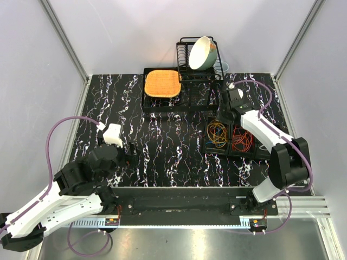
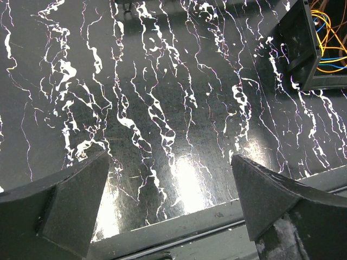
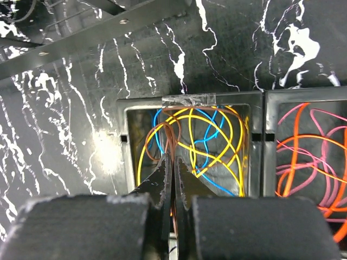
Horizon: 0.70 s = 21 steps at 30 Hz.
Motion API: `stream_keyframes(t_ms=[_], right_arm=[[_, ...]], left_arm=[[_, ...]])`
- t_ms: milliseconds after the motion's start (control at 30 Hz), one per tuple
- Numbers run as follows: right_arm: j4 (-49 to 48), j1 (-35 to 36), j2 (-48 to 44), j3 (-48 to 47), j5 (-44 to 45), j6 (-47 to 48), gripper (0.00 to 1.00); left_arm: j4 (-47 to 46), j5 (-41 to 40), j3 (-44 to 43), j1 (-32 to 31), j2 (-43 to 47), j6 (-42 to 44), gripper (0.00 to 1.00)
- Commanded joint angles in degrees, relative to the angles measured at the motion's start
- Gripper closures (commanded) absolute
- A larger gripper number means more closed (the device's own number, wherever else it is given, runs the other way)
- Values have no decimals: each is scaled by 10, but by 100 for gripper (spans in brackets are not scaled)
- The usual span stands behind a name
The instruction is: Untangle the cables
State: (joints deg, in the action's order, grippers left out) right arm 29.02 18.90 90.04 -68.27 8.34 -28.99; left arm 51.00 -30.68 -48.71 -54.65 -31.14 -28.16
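The cables lie in a black three-compartment tray [image 1: 227,149] at the right of the table. A yellow, blue and brown bunch [image 1: 217,134] fills its left compartment [image 3: 123,135], and orange and red loops [image 1: 242,139] fill the middle one. My right gripper [image 3: 173,158] hangs over the far side of the left compartment, shut on a brown cable [image 3: 174,132] that runs up between its fingertips out of the yellow and blue loops [image 3: 214,138]. Orange and pink loops [image 3: 306,162] lie beside it. My left gripper [image 2: 169,157] stands wide open and holds nothing, low over bare marble near the front edge, far from the tray [image 2: 298,49].
A black dish rack [image 1: 187,67] holding a tilted bowl [image 1: 201,52] stands at the back. Beside it is a black tray with an orange mat [image 1: 162,83]. A metal rail [image 2: 217,222] runs along the table's near edge.
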Motion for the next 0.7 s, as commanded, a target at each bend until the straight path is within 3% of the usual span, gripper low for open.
stream_keyframes(t_ms=[0, 467, 633, 667], right_arm=[[-72, -3, 27, 40, 0, -27, 100], [-107, -3, 25, 80, -14, -24, 100], [-79, -3, -9, 37, -15, 2, 47], [-64, -3, -16, 27, -14, 6, 45]], left_arm=[[-17, -20, 3, 0, 6, -6, 1], [-15, -21, 3, -1, 10, -6, 1], [-15, -20, 4, 0, 9, -6, 1], [-16, -21, 2, 0, 8, -7, 1]])
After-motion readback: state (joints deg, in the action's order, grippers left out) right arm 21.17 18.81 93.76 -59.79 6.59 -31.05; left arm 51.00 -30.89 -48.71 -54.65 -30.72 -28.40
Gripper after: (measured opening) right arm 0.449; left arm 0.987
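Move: My right hand, still pinching the brown cable, hangs over its goal, the compartment with the yellow and blue cables: middle about 11 cm below, 2 cm back and 1 cm right. The orange and pink cables lie some 11 cm right and 3 cm back, the white cable 20 cm right and 4 cm back; the dish rack's near right corner is about 9 cm ahead, 1 cm left. From my left hand the compartment is some 19 cm ahead, 36 cm right, 21 cm below. I plunge my right hand about 8 cm down into the yellow and blue cables' compartment, drawing back some 2 cm and tipping the fingers slightly steeper. After the lowest point I rise about 2 cm and open the fingers to nearly half, letting go of the brown cable. ##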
